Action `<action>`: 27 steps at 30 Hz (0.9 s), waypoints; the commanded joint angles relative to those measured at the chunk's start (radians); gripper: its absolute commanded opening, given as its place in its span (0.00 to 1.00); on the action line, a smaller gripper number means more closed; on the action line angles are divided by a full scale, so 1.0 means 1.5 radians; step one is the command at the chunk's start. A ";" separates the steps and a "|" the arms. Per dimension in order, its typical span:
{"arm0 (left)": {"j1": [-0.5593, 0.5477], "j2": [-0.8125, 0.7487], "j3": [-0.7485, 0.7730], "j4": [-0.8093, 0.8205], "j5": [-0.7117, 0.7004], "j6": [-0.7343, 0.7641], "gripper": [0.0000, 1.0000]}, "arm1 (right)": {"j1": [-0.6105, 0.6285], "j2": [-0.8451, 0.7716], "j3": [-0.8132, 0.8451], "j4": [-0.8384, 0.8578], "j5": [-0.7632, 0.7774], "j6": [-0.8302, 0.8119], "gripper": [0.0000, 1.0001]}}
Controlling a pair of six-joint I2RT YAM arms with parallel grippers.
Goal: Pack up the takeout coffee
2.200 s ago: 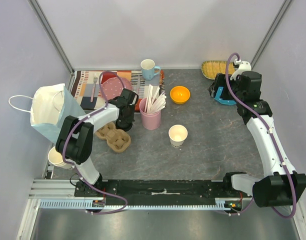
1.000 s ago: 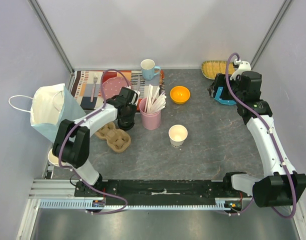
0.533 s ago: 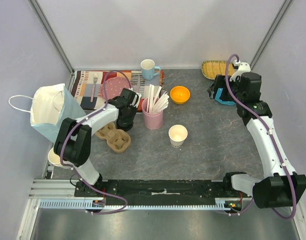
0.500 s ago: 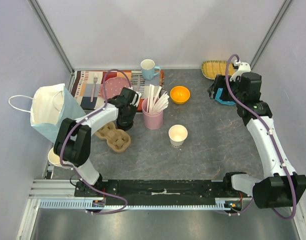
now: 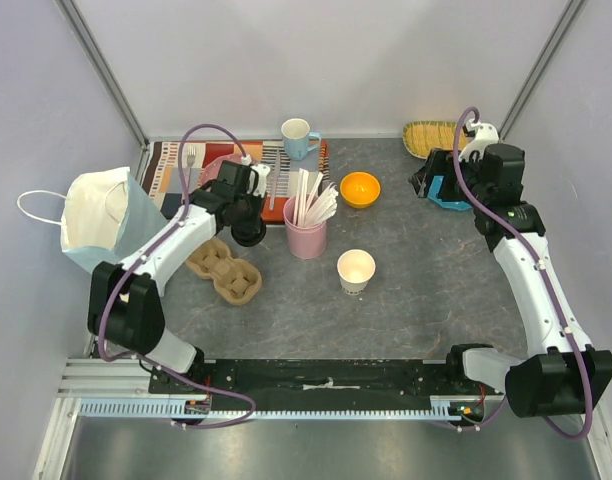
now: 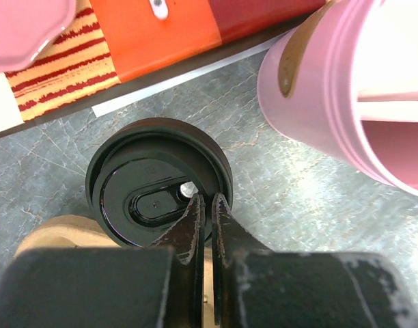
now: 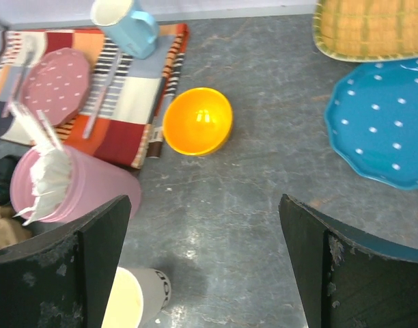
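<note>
The takeout coffee shows only as a round black lid (image 6: 147, 201), seen in the top view (image 5: 249, 234) just left of the pink cup; whether a cup sits under it I cannot tell. My left gripper (image 6: 207, 198) is shut, its tips pinched on the lid's near right rim, and the lid hangs beside a brown cardboard carrier (image 5: 224, 270). My right gripper (image 7: 203, 205) stands wide open over bare table at the back right (image 5: 431, 183), holding nothing. An open off-white paper cup (image 5: 355, 270) stands mid-table.
A pink cup of white straws (image 5: 304, 232) stands right next to the lid. A paper bag (image 5: 101, 225) sits at the left, with stacked cups (image 5: 111, 315) below it. Placemat (image 5: 171, 170), blue mug (image 5: 297, 137), orange bowl (image 5: 360, 188), blue plate (image 5: 448, 192) and woven tray (image 5: 433, 135) line the back.
My left arm has risen and its wrist has swung back toward the placemat, so the black lid now shows below it. The right arm has just begun to move.
</note>
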 commanded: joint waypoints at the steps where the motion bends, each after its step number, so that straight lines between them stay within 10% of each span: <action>1: 0.026 -0.051 0.058 -0.042 0.094 -0.017 0.02 | 0.003 -0.019 0.010 0.077 -0.130 0.030 0.98; 15: 0.064 -0.161 0.224 -0.165 0.336 -0.041 0.02 | 0.315 0.060 0.067 0.341 -0.308 0.173 0.94; 27: 0.066 -0.244 0.252 -0.127 0.483 -0.115 0.02 | 0.383 0.149 0.043 0.551 -0.373 0.309 0.67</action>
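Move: The left hand already pinches the black lid at its rim, clear of the table. From it, the right gripper that will meet it hangs about 39 cm to the right, 2 ahead and 16 higher; the pink holder stands some 12 cm right and 1 ahead, the paper cup 22 right and 7 back, both below. From the right hand the lid is about 41 cm left, 3 back and 17 down, with the holder 27 left, 1 back. Keeping its pinch on the lid's rim, the left hand carries it up about 24 cm, drawing back and a little right while it rolls some 35 degrees so its fingers swing towards the right arm. The empty right hand sweeps left nearly 30 cm towards the lid, also backing and rising about 10 cm, turns counter-clockwise and starts closing from wide open, without reaching the lid. ##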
